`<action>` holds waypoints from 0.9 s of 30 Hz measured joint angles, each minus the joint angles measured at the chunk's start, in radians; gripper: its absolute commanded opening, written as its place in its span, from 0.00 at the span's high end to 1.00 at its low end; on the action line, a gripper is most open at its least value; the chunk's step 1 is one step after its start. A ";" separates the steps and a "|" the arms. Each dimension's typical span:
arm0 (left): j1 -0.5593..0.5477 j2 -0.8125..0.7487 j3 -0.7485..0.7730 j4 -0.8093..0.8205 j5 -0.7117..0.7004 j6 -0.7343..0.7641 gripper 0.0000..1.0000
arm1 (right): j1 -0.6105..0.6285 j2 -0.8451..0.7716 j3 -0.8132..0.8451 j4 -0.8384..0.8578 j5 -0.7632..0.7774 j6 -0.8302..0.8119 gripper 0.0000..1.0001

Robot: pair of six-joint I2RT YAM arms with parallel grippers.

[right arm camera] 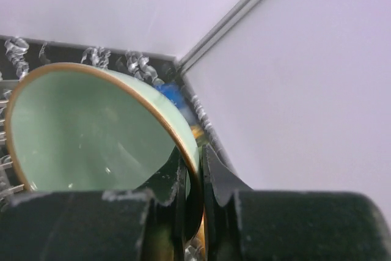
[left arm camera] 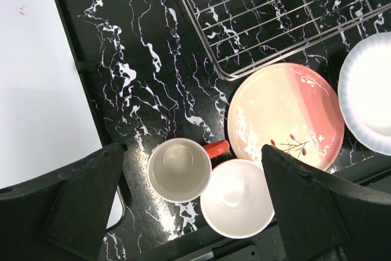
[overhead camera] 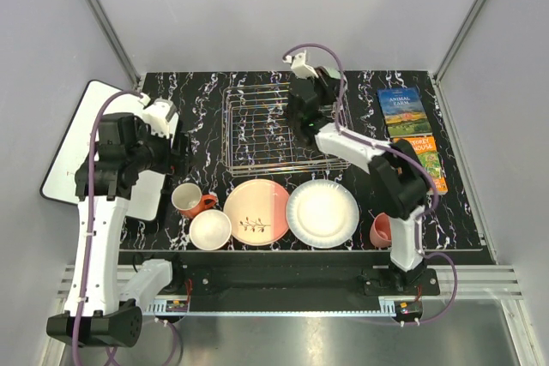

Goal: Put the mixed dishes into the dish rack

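My right gripper (right arm camera: 194,169) is shut on the rim of the mint-green bowl (right arm camera: 85,132), held tilted over the right side of the dish rack (overhead camera: 257,126). In the top view the gripper (overhead camera: 305,122) hides the bowl. My left gripper (left arm camera: 192,148) hangs open above the orange-red mug (left arm camera: 178,169) and the white bowl (left arm camera: 237,198), touching neither. In front of the rack lie the pink-and-cream plate (overhead camera: 256,212) and the white plate (overhead camera: 322,213). The pink cup (overhead camera: 381,230) stands at the front right beside the right arm.
A white board (overhead camera: 86,147) lies at the table's left edge under the left arm. Two books (overhead camera: 403,111) (overhead camera: 429,160) lie at the right, beyond the rack. Enclosure walls close in behind and on both sides.
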 measured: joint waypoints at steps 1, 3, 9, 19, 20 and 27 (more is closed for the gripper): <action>0.000 -0.001 -0.005 0.000 -0.002 0.001 0.01 | 0.004 0.036 0.011 0.134 0.011 -0.123 1.00; 0.000 -0.005 -0.014 0.000 -0.008 0.003 0.01 | 0.006 0.153 0.081 0.421 0.038 -0.426 1.00; 0.000 -0.029 -0.040 0.003 -0.023 0.017 0.01 | 0.007 0.327 0.127 0.737 0.117 -0.811 1.00; 0.000 -0.053 -0.060 0.008 -0.037 0.024 0.01 | 0.020 0.352 0.123 0.854 0.184 -0.920 1.00; 0.000 -0.053 -0.060 0.008 -0.037 0.024 0.01 | 0.021 0.353 0.123 0.858 0.185 -0.920 1.00; 0.000 -0.056 -0.060 0.008 -0.045 0.024 0.01 | 0.021 0.412 0.161 0.884 0.194 -0.923 1.00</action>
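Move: My right hand, already pinching the green bowl by its rim, is over the right part of the dish rack; the rack's middle lies about 13 cm to its left, 3 cm back and some 21 cm below. The white plate sits about 31 cm back and 4 cm left, the blue book roughly 25 cm right and 2 cm farther out. From my left hand the rack's middle is about 20 cm ahead and 32 cm right. Keeping the green bowl pinched, I carry my right hand a last 2 cm forward and slightly left, then lower it towards the rack's far right part, easing back a little, pausing, and sinking again, about 5 cm down overall. On the way my wrist rolls its left side down and swings clockwise, some 20 degrees in all. ##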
